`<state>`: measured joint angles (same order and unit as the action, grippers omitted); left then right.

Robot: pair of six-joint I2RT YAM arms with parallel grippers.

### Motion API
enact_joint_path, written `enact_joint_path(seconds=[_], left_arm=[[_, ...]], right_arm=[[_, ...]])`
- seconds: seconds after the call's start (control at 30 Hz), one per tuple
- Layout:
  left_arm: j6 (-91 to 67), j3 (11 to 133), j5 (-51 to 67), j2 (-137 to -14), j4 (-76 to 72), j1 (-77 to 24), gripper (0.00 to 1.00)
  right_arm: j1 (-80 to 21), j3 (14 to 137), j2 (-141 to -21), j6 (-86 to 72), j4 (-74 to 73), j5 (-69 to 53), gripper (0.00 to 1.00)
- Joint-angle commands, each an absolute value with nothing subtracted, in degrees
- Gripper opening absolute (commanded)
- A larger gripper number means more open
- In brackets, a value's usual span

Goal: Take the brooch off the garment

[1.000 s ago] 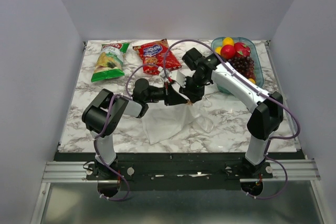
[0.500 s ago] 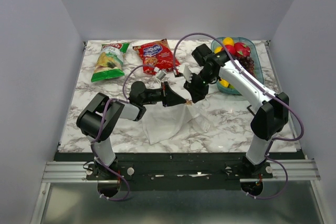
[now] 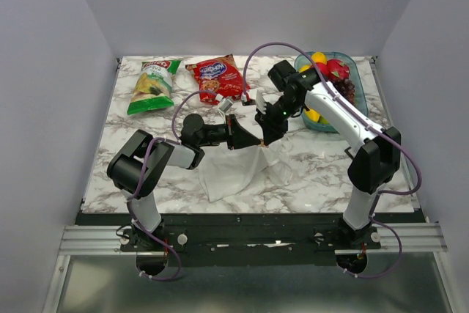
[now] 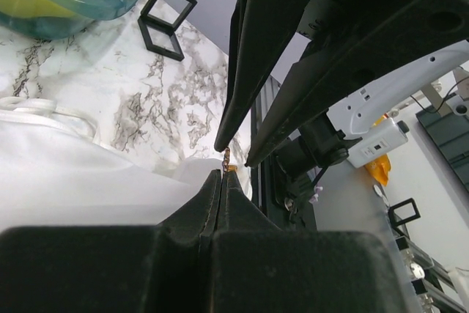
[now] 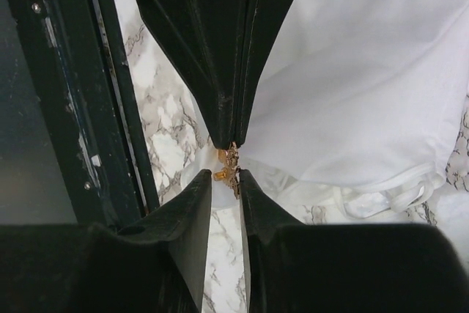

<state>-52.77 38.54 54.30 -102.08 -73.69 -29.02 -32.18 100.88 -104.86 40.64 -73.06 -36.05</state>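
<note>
The white garment [image 3: 233, 171] lies at mid-table, below my grippers. My left gripper [image 3: 256, 141] is shut on the brooch; in its own view the closed fingertips [image 4: 222, 175] pinch it. The brooch [image 5: 232, 164] is a tiny gold-brown piece with a gold clasp, sitting right at the left gripper's tips [image 5: 233, 137]. It shows as a speck [image 4: 226, 157] in the left wrist view. My right gripper [image 5: 227, 177] meets it from the other side, and both narrow-set fingertips touch it. From above, the right gripper [image 3: 266, 138] sits tip to tip with the left.
At the back right a teal bowl [image 3: 359, 71] holds fruit, with its rim [image 4: 110, 6] also in the left wrist view. Two black square frames [image 4: 167, 16] lie near it. A green snack bag [image 3: 154, 86] and a red one [image 3: 218, 78] lie at the back left.
The right arm's wrist has shifted a little back and to the right and the left arm's elbow has dropped. Both gripper tips stay together at the brooch.
</note>
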Motion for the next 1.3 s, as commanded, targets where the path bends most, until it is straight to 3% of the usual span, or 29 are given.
enact_joint_path(seconds=[0.0, 0.2, 0.47, 0.6, 0.7, 0.73, 1.03, 1.27], left_arm=[[-52.2, 38.8, 53.2, -101.0, -76.2, -29.2, 0.00], [-52.4, 38.9, 53.3, -101.1, -76.4, -29.2, 0.00], [-53.1, 39.5, 53.3, -101.6, -77.3, -29.1, 0.00], [-52.6, 39.7, 53.1, -102.1, -76.0, -29.1, 0.01], [-51.1, 40.1, 52.4, -102.0, -73.3, -28.8, 0.24], [-50.9, 40.1, 52.2, -102.0, -72.7, -28.5, 0.27], [-48.0, 40.6, 52.4, -100.7, -66.5, -25.6, 0.39], [-48.9, 41.8, 50.5, -102.2, -66.0, -24.9, 0.44]], right_arm=[[-32.7, 102.0, -106.0, 41.0, -74.9, -39.5, 0.27], [-32.6, 101.9, -106.8, 41.1, -74.8, -39.4, 0.19], [-32.6, 101.8, -107.8, 40.8, -74.5, -38.9, 0.18], [-32.6, 102.7, -108.4, 41.1, -74.9, -38.6, 0.09], [-32.6, 104.0, -108.4, 42.1, -75.4, -35.6, 0.04], [-32.6, 105.2, -108.5, 43.0, -76.1, -32.9, 0.04], [-32.7, 110.0, -108.5, 54.8, -87.1, -16.4, 0.02], [-34.4, 97.2, -103.2, 58.0, -87.5, -8.8, 0.02]])
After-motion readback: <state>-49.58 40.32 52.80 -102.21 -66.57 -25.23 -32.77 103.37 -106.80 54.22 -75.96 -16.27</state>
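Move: The brooch is clasped in the left hand's closed fingertips, about 1 cm to that hand's right and level with it. It also sits between the right hand's partly open tips, about 1 cm left of that hand and 1 cm below it. From the right hand, the garment's main part lies roughly 7 cm back, 7 cm left and 12 cm down; the fruit basket is some 17 cm ahead, 26 cm right and 10 cm down; the red bag about 22 cm ahead, 12 cm left. The right fingers close on the brooch, sinking about 1 cm as they do. Only then do the left fingers open nearly halfway and let go, the left hand easing some 3 cm forward and a little left. Keeping its pinch, the right hand carries the brooch about 5 cm right and 4 cm forward, towards the fruit basket, then dips about 1 cm more, its fingers swinging some 25 degrees to point more steeply down. ##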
